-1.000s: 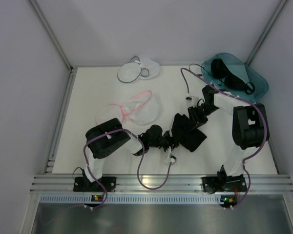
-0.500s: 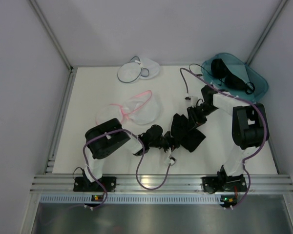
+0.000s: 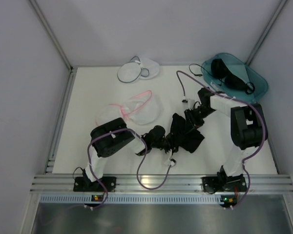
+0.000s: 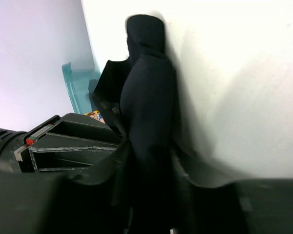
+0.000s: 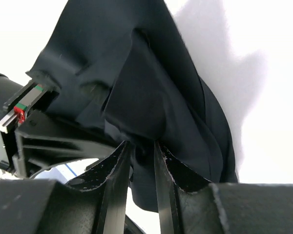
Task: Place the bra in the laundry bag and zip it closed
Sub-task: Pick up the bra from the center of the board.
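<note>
The black bra point(image 3: 186, 132) lies bunched on the white table, right of centre, held between both arms. My left gripper point(image 3: 172, 140) is shut on its near-left edge; in the left wrist view the dark fabric point(image 4: 147, 92) rises from between the jaws point(image 4: 149, 158). My right gripper point(image 3: 188, 120) is shut on a fold at the bra's far side; in the right wrist view the cloth point(image 5: 136, 83) is pinched at the gripper point(image 5: 142, 146). The laundry bag point(image 3: 136, 71), white mesh with a grey rim, lies apart at the back of the table.
A similar mesh bag with a pink rim point(image 3: 135, 110) lies left of the bra. A teal plastic bin point(image 3: 256, 80) with dark garments stands at the back right. White walls close in the table on the left, back and right.
My right gripper has moved left and a little nearer, shifting the bra slightly with its shape about the same. My left arm has shifted slightly right and its gripper has closed on the bra.
</note>
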Robot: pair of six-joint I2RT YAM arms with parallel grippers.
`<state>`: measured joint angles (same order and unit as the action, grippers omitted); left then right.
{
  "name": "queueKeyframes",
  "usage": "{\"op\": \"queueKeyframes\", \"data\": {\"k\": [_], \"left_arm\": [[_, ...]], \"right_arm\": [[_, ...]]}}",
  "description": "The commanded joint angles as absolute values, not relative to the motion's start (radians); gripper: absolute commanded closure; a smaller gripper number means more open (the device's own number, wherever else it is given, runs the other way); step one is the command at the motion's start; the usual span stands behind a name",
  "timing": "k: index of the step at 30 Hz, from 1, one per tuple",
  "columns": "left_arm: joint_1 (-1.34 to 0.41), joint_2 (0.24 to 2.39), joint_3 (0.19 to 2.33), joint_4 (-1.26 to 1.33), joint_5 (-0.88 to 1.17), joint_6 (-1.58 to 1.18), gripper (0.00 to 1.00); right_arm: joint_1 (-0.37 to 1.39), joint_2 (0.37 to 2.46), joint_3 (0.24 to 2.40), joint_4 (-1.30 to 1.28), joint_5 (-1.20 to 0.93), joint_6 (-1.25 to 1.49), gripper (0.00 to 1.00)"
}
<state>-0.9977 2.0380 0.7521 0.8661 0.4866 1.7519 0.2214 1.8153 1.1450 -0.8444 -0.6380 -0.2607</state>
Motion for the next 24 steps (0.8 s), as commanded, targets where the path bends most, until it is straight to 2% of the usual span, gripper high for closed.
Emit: {"op": "queueKeyframes", "data": {"k": [1, 3, 4, 5, 7, 10, 14, 17, 20, 24], "left_arm": [[-1.005, 2.043, 0.758, 0.891, 0.532, 1.792, 0.67], [-1.003, 2.034, 0.75, 0.89, 0.526, 1.786, 0.75], [-1.006, 2.026, 0.738, 0.89, 0.52, 1.783, 0.92], [-1.008, 2.016, 0.729, 0.89, 0.519, 1.775, 1.0], [-1.009, 1.961, 0.686, 0.888, 0.518, 1.75, 1.0], [-1.009, 1.859, 0.626, 0.839, 0.515, 1.73, 1.0], [-1.019, 1.698, 0.572, 0.729, 0.483, 1.613, 1.0], [-1.038, 1.541, 0.572, 0.628, 0.437, 1.511, 1.0], [-1.058, 1.38, 0.65, 0.396, 0.402, 1.282, 1.0], [-1.065, 1.266, 0.827, 0.119, 0.303, 1.068, 1.0]], "right_arm": [[0.245, 1.798, 1.152, -0.83, -0.68, -0.255, 0.73], [0.245, 1.787, 1.169, -0.842, -0.681, -0.256, 0.71], [0.244, 1.779, 1.193, -0.847, -0.681, -0.259, 0.69], [0.245, 1.766, 1.212, -0.862, -0.681, -0.262, 0.63], [0.242, 1.747, 1.277, -0.87, -0.661, -0.265, 0.55], [0.232, 1.703, 1.379, -0.876, -0.643, -0.255, 0.33], [0.204, 1.697, 1.506, -0.884, -0.617, -0.233, 0.14], [0.183, 1.712, 1.589, -0.894, -0.598, -0.235, 0.11], [0.166, 1.745, 1.658, -0.896, -0.589, -0.221, 0.1], [0.16, 1.802, 1.77, -0.899, -0.6, -0.186, 0.1]]}}
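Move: The left hand's half-open fingers already straddle the bra's near-left edge; the bra's middle lies about 6 cm to its right and 3 cm ahead, level in height. The right hand still pinches the bra, whose middle is some 2 cm back, straight below by about 1 cm. The laundry bag lies about 15 cm ahead and 22 cm left of the left hand; the teal basket, 26 cm ahead and 23 cm right of the right hand. Left fingers close on the bra and rise about 15 cm, drifting left; right lets go, retreating up and forward. ##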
